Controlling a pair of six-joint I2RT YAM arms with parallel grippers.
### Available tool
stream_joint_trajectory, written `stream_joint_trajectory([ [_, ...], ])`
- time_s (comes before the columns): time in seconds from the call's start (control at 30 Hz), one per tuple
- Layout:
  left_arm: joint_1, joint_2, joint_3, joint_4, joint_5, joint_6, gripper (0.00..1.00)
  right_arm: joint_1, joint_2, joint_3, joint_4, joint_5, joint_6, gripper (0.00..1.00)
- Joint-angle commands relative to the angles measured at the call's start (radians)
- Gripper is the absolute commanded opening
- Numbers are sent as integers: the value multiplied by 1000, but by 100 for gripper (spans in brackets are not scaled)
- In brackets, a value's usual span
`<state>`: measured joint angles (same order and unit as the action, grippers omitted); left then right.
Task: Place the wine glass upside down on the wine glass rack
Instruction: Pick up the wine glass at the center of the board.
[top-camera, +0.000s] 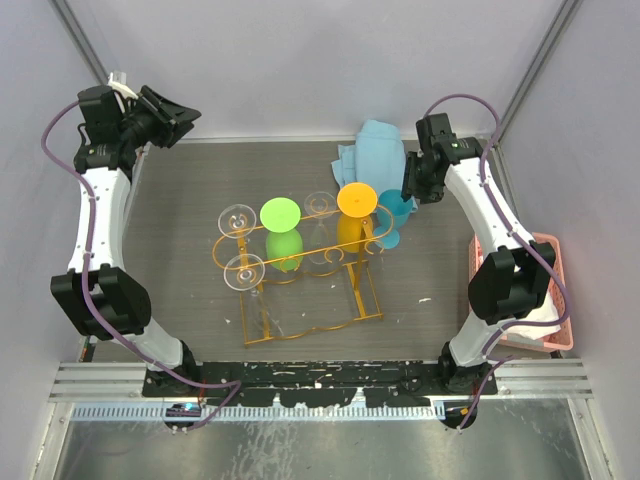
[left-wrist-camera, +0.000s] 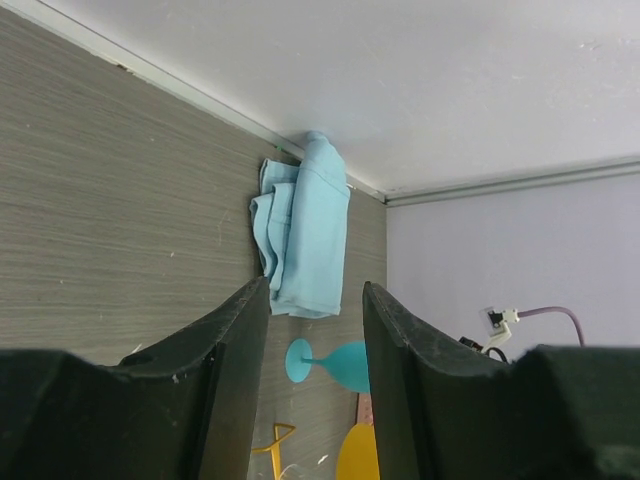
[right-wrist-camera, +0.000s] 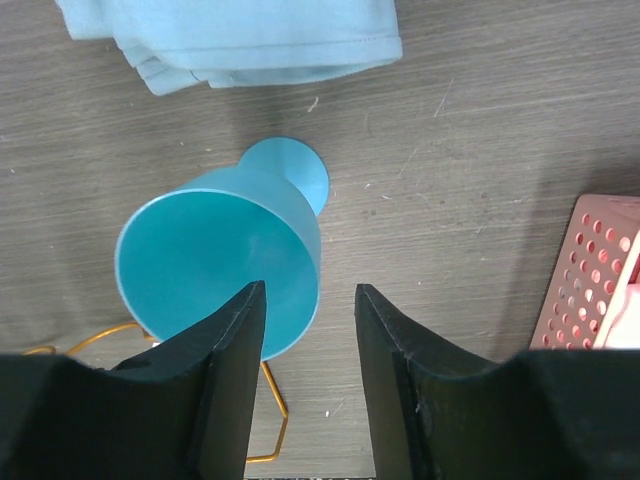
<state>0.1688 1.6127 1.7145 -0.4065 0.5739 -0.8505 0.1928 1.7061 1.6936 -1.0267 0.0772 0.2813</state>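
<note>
A teal wine glass (top-camera: 394, 212) sits on the table just right of the orange-gold wine glass rack (top-camera: 363, 295). Its open mouth faces the right wrist camera (right-wrist-camera: 215, 255), and its round foot (right-wrist-camera: 290, 165) shows beyond the bowl. My right gripper (right-wrist-camera: 307, 290) hovers over it, open. The left finger (right-wrist-camera: 225, 370) overlaps the bowl's rim and the right finger (right-wrist-camera: 400, 370) is over bare table. My left gripper (left-wrist-camera: 315, 285) is open and empty at the back left corner (top-camera: 185, 118). It looks across at the teal glass (left-wrist-camera: 345, 365).
The rack carries a green glass (top-camera: 281, 215), an orange glass (top-camera: 357, 200) and clear glasses (top-camera: 237, 218) hung foot-up. A folded light-blue cloth (top-camera: 375, 150) lies behind the teal glass. A pink perforated basket (top-camera: 525, 290) stands at the right edge.
</note>
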Motion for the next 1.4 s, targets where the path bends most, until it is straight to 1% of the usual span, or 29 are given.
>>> stream_joint_trajectory([
  [0.0, 8, -10, 10, 74, 33, 0, 44, -2, -34, -35, 31, 14, -10, 46],
  [0.17, 8, -16, 5, 78, 33, -3, 44, -1, -18, -50, 47, -13, -13, 46],
  [0.27, 6, -16, 1, 86, 39, -10, 44, -1, -4, -44, 52, -14, -15, 33],
  [0.33, 8, -18, -2, 88, 39, -11, 44, -1, 4, -36, 51, -16, -18, 28],
  [0.57, 8, -20, -15, 96, 39, -13, 44, -1, 30, -44, 60, -31, -22, 28],
  [0.83, 7, -14, -20, 116, 47, -27, 45, -1, 39, -40, 61, -24, -29, 1],
  [1.07, 8, -4, -7, 109, 45, -24, 45, -2, 23, 16, 30, -7, -27, 1],
  [1.37, 8, 9, 9, 112, 40, -34, 45, -1, -19, 216, -10, 71, -2, 1],
])
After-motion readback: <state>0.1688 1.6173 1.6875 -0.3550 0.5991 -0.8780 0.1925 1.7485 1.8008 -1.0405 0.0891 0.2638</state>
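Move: Just left of the open right fingers stands the blue wine glass, upright, its middle about 4 cm to the left, level fore and aft, and some 10 cm below; the near wall of its rim lies almost between the tips. The upturned orange glass on the rack is roughly 8 cm left of the blue one, and the folded blue cloth's middle lies about 16 cm ahead and 6 cm left of the hand. From the left hand, the blue glass is around 44 cm right, 8 cm back and 28 cm lower. Sinking about 3 cm over the blue glass, the right hand shuts its fingers on the right side of the rim, one finger inside the bowl and one outside, and pinches that wall. Keeping the grip, it then raises the glass about 5 cm, easing some 2 cm forward towards the cloth, with only a slight wrist tilt. ##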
